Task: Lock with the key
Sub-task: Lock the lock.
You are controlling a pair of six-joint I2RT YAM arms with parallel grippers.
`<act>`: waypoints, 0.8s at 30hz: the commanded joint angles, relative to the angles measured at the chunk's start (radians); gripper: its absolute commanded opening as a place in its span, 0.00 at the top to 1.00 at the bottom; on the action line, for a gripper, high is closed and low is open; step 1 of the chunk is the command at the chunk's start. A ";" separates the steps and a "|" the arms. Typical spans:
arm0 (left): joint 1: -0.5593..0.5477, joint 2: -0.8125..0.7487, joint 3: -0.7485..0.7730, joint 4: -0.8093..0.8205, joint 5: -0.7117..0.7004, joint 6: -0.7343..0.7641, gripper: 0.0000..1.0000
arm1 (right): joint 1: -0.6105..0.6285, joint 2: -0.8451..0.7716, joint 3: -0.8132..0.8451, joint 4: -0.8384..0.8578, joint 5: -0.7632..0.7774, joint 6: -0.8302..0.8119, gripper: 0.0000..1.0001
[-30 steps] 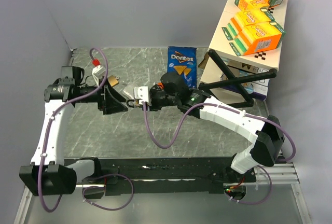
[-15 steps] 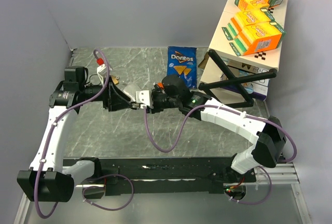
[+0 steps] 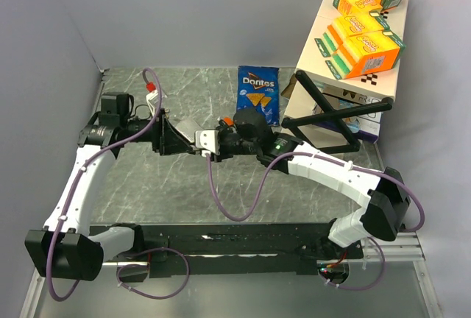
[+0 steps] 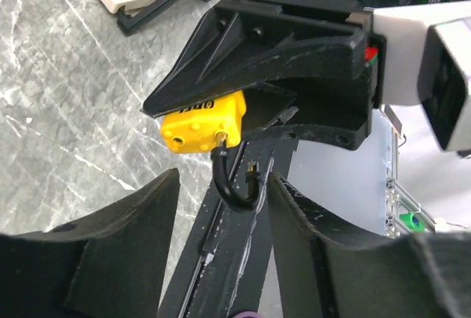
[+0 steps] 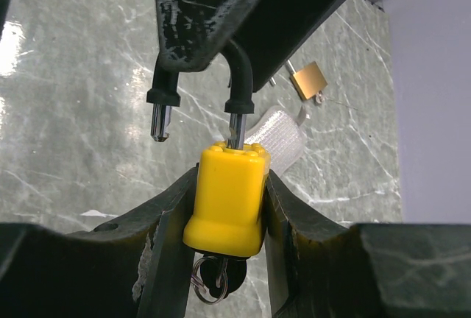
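Note:
A yellow padlock [image 5: 226,193] sits upright between my right gripper's [image 5: 226,185] fingers, which are shut on its body. A key [image 5: 217,277] on a ring hangs from its underside. The black shackle [image 5: 237,86] is open, with its free end [image 5: 160,119] out of the body. In the left wrist view the padlock [image 4: 202,123] points its shackle [image 4: 234,184] into the gap of my left gripper [image 4: 223,178], which is open and not touching it. In the top view the left gripper [image 3: 173,141] and right gripper [image 3: 210,143] meet tip to tip mid-table.
A brass padlock [image 5: 309,80] and a clear plastic piece [image 5: 276,138] lie on the marble table. A Doritos bag [image 3: 257,93] lies behind the grippers. A black frame stand [image 3: 331,115] and a shelf of orange boxes [image 3: 364,20] stand at the right.
My left arm has moved slightly closer to the right gripper, so its open fingers now straddle the shackle. The right gripper has kept the padlock and barely moved.

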 commanded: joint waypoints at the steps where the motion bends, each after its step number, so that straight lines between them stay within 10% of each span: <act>1: -0.017 -0.004 -0.010 0.085 0.033 -0.096 0.46 | 0.005 -0.074 -0.008 0.122 0.009 -0.039 1.00; 5: -0.025 -0.001 -0.027 0.102 0.042 -0.116 0.61 | 0.008 -0.079 -0.020 0.133 0.014 -0.051 1.00; 24: -0.034 0.015 -0.012 0.024 0.033 -0.054 0.68 | 0.017 -0.079 -0.024 0.166 0.005 -0.044 1.00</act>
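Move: The black shackle of the yellow lock already sits between the left fingertips, its bow about 1 cm right of the left hand point and about level with it. The yellow body, still clamped in the right fingers, is some 5 cm to the left hand's right. On the table roughly 25 cm below the left hand lie a silver pad, about 9 cm ahead and 1 cm left, and a brass padlock, about 15 cm ahead and 11 cm left. From the right hand the shackle is about 4 cm left. The left hand closes its fingers around the yellow lock's shackle, to roughly half their starting gap, while it eases about 1 cm to the right, towards the lock body, and about 1 cm down, rolling some 5 degrees about its own fingers so that its forward side dips. The right hand keeps its grip on the yellow body and shifts only about half a centimetre forward and up, rolling slightly the other way, so the two hands twist a little against each other across the lock. ##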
